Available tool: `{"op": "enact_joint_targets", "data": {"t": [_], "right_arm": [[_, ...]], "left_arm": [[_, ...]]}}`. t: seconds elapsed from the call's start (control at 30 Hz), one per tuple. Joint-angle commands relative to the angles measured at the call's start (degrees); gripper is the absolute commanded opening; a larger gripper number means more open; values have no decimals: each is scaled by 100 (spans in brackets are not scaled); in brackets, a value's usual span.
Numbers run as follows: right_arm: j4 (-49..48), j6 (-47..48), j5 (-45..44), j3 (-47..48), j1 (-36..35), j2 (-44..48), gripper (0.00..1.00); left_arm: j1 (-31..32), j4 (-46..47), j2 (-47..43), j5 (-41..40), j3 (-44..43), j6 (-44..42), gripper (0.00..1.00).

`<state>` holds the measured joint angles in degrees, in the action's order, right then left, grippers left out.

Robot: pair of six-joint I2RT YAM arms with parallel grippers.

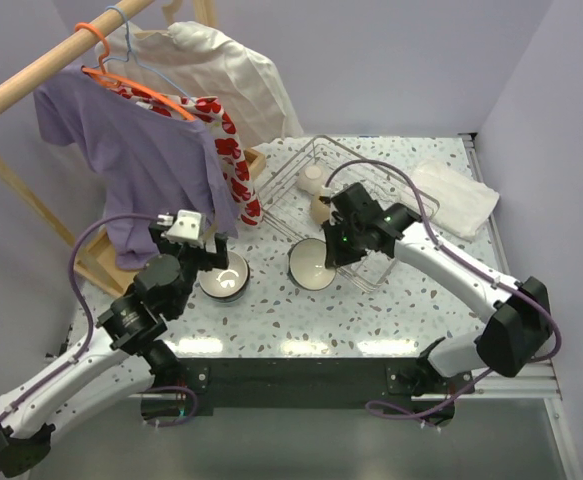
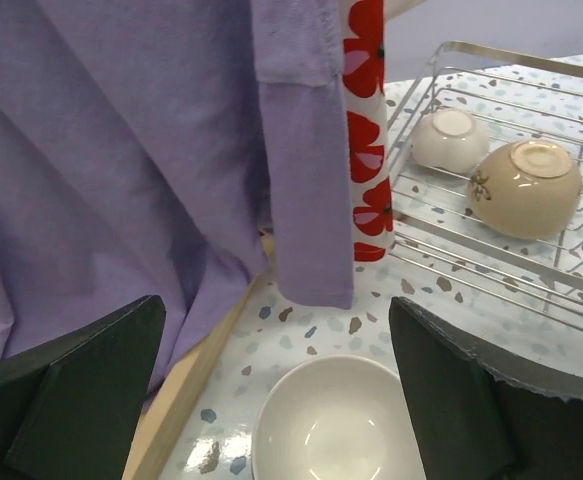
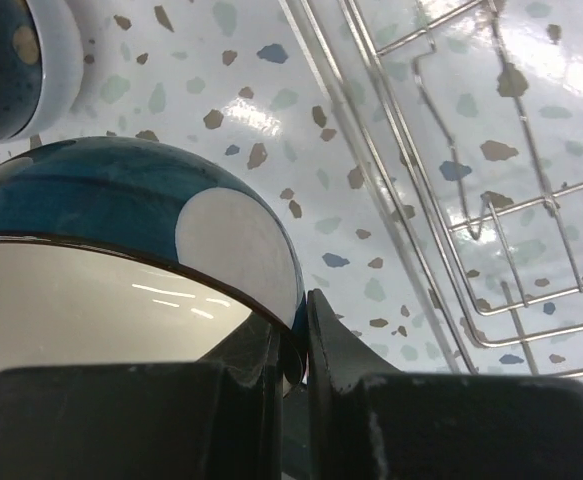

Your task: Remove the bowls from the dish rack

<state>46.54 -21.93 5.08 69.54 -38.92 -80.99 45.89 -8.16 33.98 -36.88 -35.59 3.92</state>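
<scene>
The silver wire dish rack (image 1: 366, 190) stands at the back right. It holds a white bowl (image 1: 311, 179) and a beige bowl (image 1: 321, 208), both upside down; the left wrist view shows the same white bowl (image 2: 451, 138) and beige bowl (image 2: 526, 188) in the rack (image 2: 491, 275). My right gripper (image 1: 331, 248) is shut on the rim of a teal-banded bowl (image 1: 311, 266) just in front of the rack, and in its wrist view the gripper (image 3: 296, 322) pinches the teal bowl (image 3: 121, 195). My left gripper (image 1: 211, 260) hangs open over a pale-inside bowl (image 2: 331, 425) on the table.
A wooden clothes rail (image 1: 51, 60) with a purple shirt (image 1: 141, 160) and a red-flowered cloth (image 1: 233, 150) hangs close at the left; its wooden base (image 2: 186, 385) runs beside the left bowl. A white folded cloth (image 1: 456, 195) lies right of the rack. A dark blue bowl (image 3: 6, 60) sits near the teal one.
</scene>
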Motion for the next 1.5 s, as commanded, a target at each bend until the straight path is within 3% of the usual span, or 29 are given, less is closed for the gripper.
{"op": "enact_joint_targets", "data": {"t": [0.0,0.23,0.57,0.8,0.87,1.07,1.17,1.47], "right_arm": [[434,-241,-341,691,-484,-494,0],[803,-285,-938,1457,-1320,-1681,0],[812,-241,-1492,1905,-1637,-2772,0],[733,-250,-1905,1844,-1672,-3063,1],[689,-250,-1941,1809,-1672,-3072,6],[523,-347,-2002,1695,-1672,-2712,50],[575,-364,-2081,1738,-1672,-2457,60],[654,-303,-2301,1888,-1672,-1430,76]], "left_arm": [[-1,491,-259,-617,149,-111,100],[-10,272,-462,-1365,158,109,100],[-36,351,-603,-952,246,170,100],[-80,324,-454,-873,220,179,100],[-89,324,-427,-856,211,179,100],[-115,377,-322,-698,228,153,100],[-124,394,-252,-610,220,144,100],[-150,403,-5,-276,176,205,100]]}}
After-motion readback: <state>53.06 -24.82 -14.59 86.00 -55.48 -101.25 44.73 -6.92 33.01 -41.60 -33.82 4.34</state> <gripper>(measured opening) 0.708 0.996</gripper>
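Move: The blue-and-white bowl, still pinched by its rim in the right hand, goes to clear table about 11 cm left, 4 cm back and 13 cm below. The stacked bowls stand roughly 14 cm left of that spot and 3 cm farther out; the tan bowl in the rack is some 16 cm straight ahead of the right hand. From the left hand the spot lies around 17 cm right, 5 cm back, 24 cm down. Right hand lowers the bowl 10 cm and 7 left onto the table, opens, rises 7; left hand eases left. ##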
